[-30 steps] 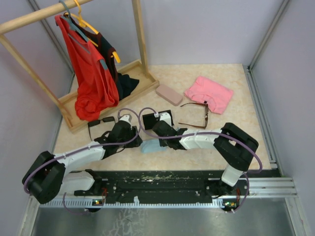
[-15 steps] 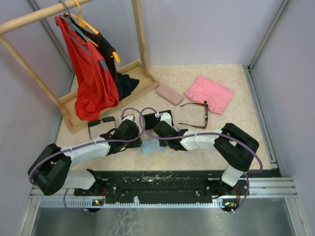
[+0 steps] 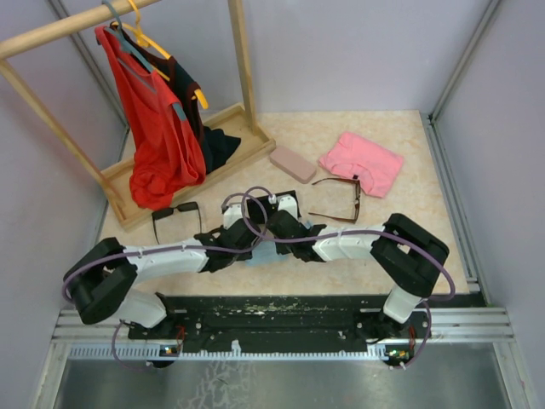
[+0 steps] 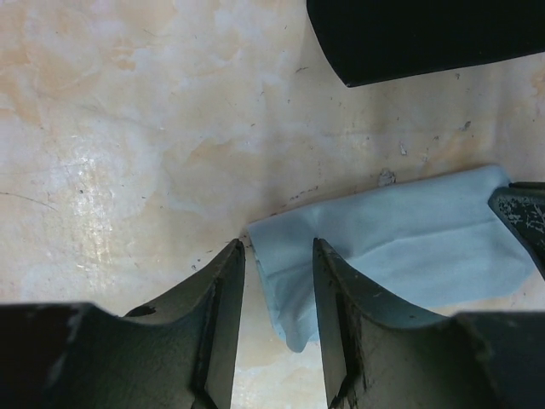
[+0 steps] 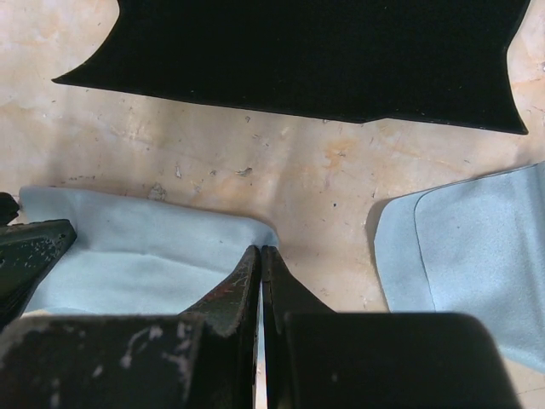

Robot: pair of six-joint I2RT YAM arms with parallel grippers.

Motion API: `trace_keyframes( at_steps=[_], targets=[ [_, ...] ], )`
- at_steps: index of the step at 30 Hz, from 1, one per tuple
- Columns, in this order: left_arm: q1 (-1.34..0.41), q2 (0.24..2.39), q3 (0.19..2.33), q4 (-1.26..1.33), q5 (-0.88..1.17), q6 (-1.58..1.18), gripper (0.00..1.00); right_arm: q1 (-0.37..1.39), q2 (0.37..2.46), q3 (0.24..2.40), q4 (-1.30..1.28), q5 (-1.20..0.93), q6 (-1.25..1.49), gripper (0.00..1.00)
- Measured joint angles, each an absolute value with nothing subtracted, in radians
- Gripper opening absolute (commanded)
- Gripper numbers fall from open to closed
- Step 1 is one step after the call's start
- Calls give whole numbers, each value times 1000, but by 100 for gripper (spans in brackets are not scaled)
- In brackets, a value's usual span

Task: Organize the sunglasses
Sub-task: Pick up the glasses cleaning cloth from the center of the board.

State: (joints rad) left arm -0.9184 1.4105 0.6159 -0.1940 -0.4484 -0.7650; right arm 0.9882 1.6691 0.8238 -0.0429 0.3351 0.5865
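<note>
The black-framed sunglasses lie open on the floor beyond the left arm. The reddish-brown pair lies to the right, beyond the right arm. No gripper touches either pair. A light blue cloth lies between the arms. My left gripper is open, its fingers straddling the cloth's left corner. My right gripper is shut, its tips pinched on the cloth's other corner. In the top view the left gripper and the right gripper meet over the cloth.
A black flat case lies just beyond the cloth. A second light blue cloth lies at its right. A pink case and a folded pink cloth lie further back. A wooden clothes rack with hanging garments stands at the back left.
My left arm has moved only a little, staying by the blue cloth, and its jaws have narrowed. The right arm and the cloth have not moved.
</note>
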Motion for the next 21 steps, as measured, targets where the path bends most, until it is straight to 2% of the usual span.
trace_keyframes(
  at_steps=[9,21],
  targets=[
    [-972,1471,651,-217,-558,-817,39,988,1663,806,-18,336,585,0],
    [-1000,1522,646,-178,-645,-853,17,988,1657,791,5,335,585,0]
  ],
)
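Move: The cleaning cloth's middle lies about 4 cm right of the left hand, 2 cm back and 1 cm below, its far left corner at the fingertips. The black case is centred some 9 cm ahead of that hand and 5 cm right; a second blue cloth lies about 3 cm ahead and 16 cm right. From the right hand, shut on the far right corner, the cleaning cloth's middle is about 4 cm left, 2 cm back and 1 cm below. Left fingers ease down and forward about 1 cm, closing by half on the cloth's far left corner. ##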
